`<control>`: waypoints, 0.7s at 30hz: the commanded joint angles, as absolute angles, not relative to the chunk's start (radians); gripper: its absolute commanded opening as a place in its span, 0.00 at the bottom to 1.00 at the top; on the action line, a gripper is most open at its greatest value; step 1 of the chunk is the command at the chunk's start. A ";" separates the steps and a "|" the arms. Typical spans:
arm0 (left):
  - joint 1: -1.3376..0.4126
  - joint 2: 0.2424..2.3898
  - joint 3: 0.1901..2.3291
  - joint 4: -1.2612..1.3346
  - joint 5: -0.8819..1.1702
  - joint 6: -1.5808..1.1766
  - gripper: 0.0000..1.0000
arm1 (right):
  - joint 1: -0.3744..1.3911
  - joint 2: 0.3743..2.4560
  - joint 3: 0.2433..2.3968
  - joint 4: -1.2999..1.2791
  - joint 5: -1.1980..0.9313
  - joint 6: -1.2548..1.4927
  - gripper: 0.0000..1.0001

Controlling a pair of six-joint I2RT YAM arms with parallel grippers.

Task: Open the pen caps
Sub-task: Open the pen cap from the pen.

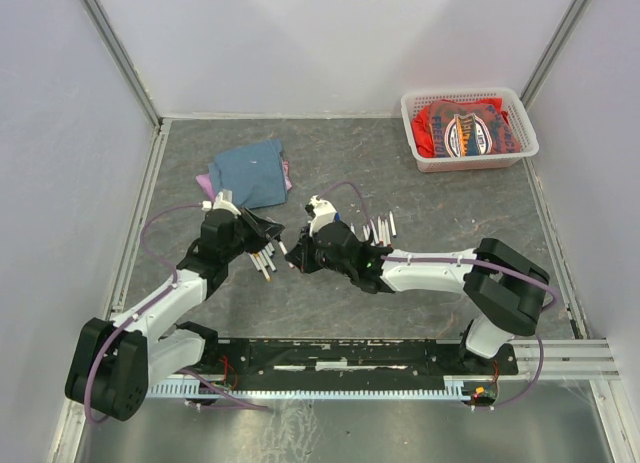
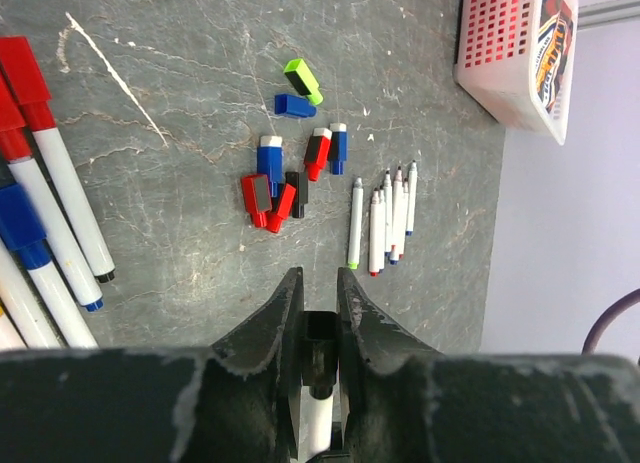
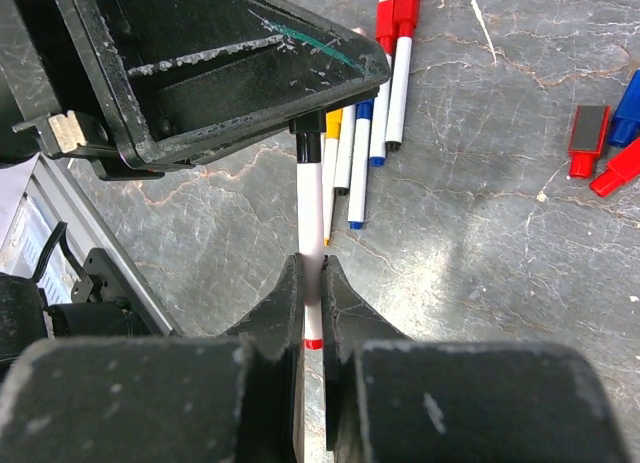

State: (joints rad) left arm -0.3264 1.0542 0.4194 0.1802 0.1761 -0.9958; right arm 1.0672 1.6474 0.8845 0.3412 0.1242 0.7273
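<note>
One white pen (image 3: 311, 208) with a black pen cap (image 2: 320, 333) is held in the air between both grippers. My right gripper (image 3: 311, 261) is shut on the white barrel near its red-banded end. My left gripper (image 2: 319, 273) has its jaws pressed on both sides of the black cap (image 3: 308, 143). In the top view the two grippers (image 1: 266, 230) (image 1: 299, 256) meet tip to tip at the table's middle left. Several loose pen caps (image 2: 280, 188), red, blue, black and green, lie on the table beyond the left gripper.
Several uncapped white pens (image 2: 385, 223) lie beside the loose caps. Capped red and blue pens (image 2: 50, 203) lie at the left of the left wrist view. A white basket (image 1: 522, 118) holding a red packet stands at the back right. A blue cloth (image 1: 250, 173) lies at the back left.
</note>
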 commanded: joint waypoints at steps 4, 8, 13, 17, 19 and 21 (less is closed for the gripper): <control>-0.319 1.062 0.417 0.257 0.236 -0.971 0.03 | 1.052 1.597 0.873 0.389 0.112 0.736 0.01; -0.320 1.051 0.412 0.267 0.235 -0.972 0.03 | 1.050 1.588 0.871 0.392 0.105 0.726 0.19; -0.319 1.046 0.408 0.282 0.251 -0.977 0.03 | 1.045 1.600 0.898 0.371 0.096 0.720 0.38; -0.319 1.045 0.406 0.288 0.259 -0.977 0.03 | 1.041 1.617 0.917 0.365 0.086 0.722 0.40; -0.319 1.043 0.405 0.291 0.261 -0.979 0.03 | 1.037 1.625 0.925 0.365 0.080 0.723 0.40; -0.319 1.043 0.402 0.297 0.264 -0.983 0.03 | 1.033 1.635 0.933 0.366 0.072 0.728 0.40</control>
State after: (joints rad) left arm -0.3218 1.0603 0.4038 0.2382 0.2317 -0.9958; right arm 1.0428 1.6306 0.8791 0.3401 0.0937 0.7322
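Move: The pen already hangs between both hands: the left fingers hold its black cap, the right fingers the white barrel near its red end. Its middle lies about 3 cm ahead and 1 cm left of the right hand, 3 cm back and 2 cm right of the left. Some 12 cm below the right hand, the capped pens lie 7 cm ahead, 7 cm left, and the loose caps 14 cm ahead, 5 cm right. Open the right gripper about a third of its range around the white barrel and let go of the pen, holding that hand in place between barrel and table, with its fingers still straddling the barrel. Keep the left gripper pinching the black cap, its grip effort rising and then steady, with no more than a drift of under 1 cm to the right and up. ##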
